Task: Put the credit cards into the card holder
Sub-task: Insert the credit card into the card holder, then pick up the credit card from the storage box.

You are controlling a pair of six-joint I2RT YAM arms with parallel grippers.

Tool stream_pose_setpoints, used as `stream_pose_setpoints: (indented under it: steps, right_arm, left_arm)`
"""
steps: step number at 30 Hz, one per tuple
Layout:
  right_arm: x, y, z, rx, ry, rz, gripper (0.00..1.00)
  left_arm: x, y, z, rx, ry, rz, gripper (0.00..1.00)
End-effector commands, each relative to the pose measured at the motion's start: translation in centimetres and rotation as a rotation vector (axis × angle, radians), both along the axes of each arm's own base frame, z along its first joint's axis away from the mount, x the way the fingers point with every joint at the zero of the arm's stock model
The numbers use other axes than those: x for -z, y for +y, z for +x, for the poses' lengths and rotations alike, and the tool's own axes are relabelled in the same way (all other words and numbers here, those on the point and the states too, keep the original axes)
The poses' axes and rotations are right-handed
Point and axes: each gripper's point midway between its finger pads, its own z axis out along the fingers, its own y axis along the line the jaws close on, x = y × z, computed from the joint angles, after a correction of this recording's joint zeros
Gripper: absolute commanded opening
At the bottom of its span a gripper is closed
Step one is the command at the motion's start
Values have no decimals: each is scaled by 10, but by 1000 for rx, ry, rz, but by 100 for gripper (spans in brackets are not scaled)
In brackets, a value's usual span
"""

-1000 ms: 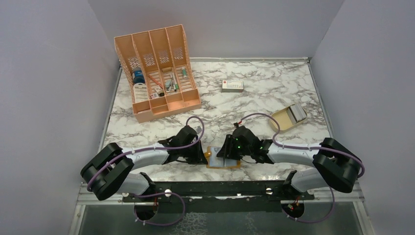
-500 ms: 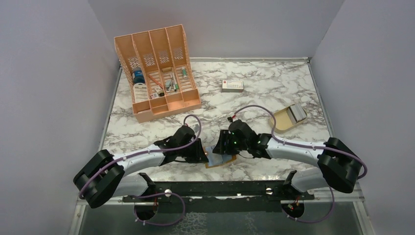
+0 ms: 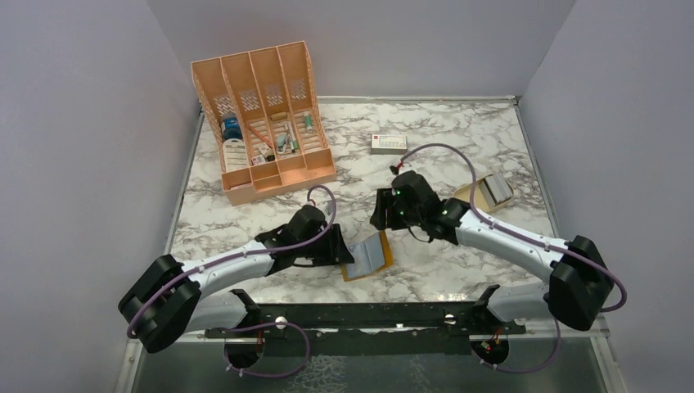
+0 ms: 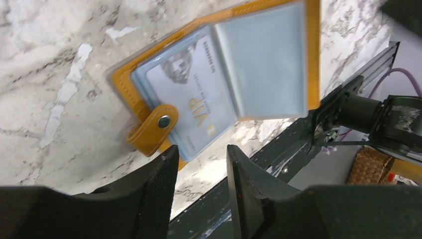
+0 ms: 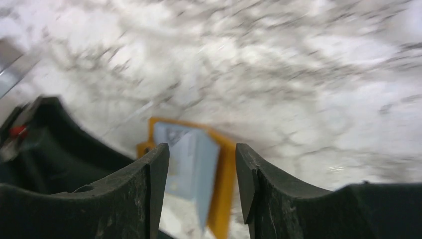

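Note:
The card holder (image 3: pixel 370 255) lies open on the marble near the front edge, mustard-orange with grey-blue pockets. In the left wrist view the card holder (image 4: pixel 259 59) shows a grey credit card (image 4: pixel 191 94) marked VIP in its left pocket, beside the stud tab (image 4: pixel 152 132). My left gripper (image 4: pixel 200 149) is open just short of that tab, with nothing between its fingers. My right gripper (image 3: pixel 380 221) hangs open above and behind the holder. Its wrist view is blurred, with the card holder (image 5: pixel 219 169) below the jaws. More credit cards (image 3: pixel 493 190) lie in a tan dish.
The tan oval dish (image 3: pixel 470 205) sits at the right, close to my right forearm. A white box with a red mark (image 3: pixel 388 142) lies at the back centre. A large orange desk organiser (image 3: pixel 262 123) stands at the back left. The table's front rail (image 4: pixel 278 149) runs just past the holder.
My left gripper has opened and risen slightly off the holder. My right gripper has opened wider and risen back away from it. The holder now lies open and free.

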Motion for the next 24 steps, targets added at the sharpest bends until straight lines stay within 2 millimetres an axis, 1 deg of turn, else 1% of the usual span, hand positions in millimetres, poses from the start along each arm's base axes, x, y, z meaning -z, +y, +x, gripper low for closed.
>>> stream_pose_setpoints:
  steps: [1,3,6,8,11,14,18,20,24]
  right_arm:
    - [-2,-55,49,94,-66,-200,52]
    - [-8,-79,72,142,-92,-254,52]
    - [-11,-116,97,202,-109,-361,53]
    - [-13,-147,112,263,-113,-450,53]
    - [-15,-188,132,314,-140,-581,54]
    - [-13,-228,148,361,-133,-680,56]
    - [-3,-275,157,428,-68,-789,56]
    - [3,-289,160,431,-22,-834,56]
    - [15,-305,163,419,35,-900,56]
  left_arm:
    - [-32,-22,16,45,-93,-76,43]
    - [-42,-29,18,63,-113,-108,43]
    - [-50,-39,19,93,-117,-154,43]
    - [-51,-46,20,112,-107,-175,43]
    - [-47,-54,20,135,-88,-190,43]
    - [-45,-61,22,157,-79,-207,43]
    - [-43,-72,26,194,-81,-214,43]
    - [-41,-77,28,207,-78,-217,43]
    - [-36,-83,31,221,-66,-220,43]
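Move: From the right hand, the cards in the tray lie about 36 cm to the right and 16 cm ahead, 8 cm lower; the tray's middle is a few centimetres short of them. The card holder is 7 cm behind and 4 cm left of that hand, 10 cm below. From the left hand, the holder's middle is about 5 cm right, 1 cm ahead and 5 cm below, its strap 2 cm left and 2 cm ahead. Touching nothing and with fingers still parted, the right hand sweeps quickly right and forward, some 30 cm, away from the card holder towards the cards in the tray, its fingers swinging round from leftward to point down and forward. The left hand, open too, rises and then partly sinks while crossing about 7 cm right and a little forward over the holder, towards its right flap. ##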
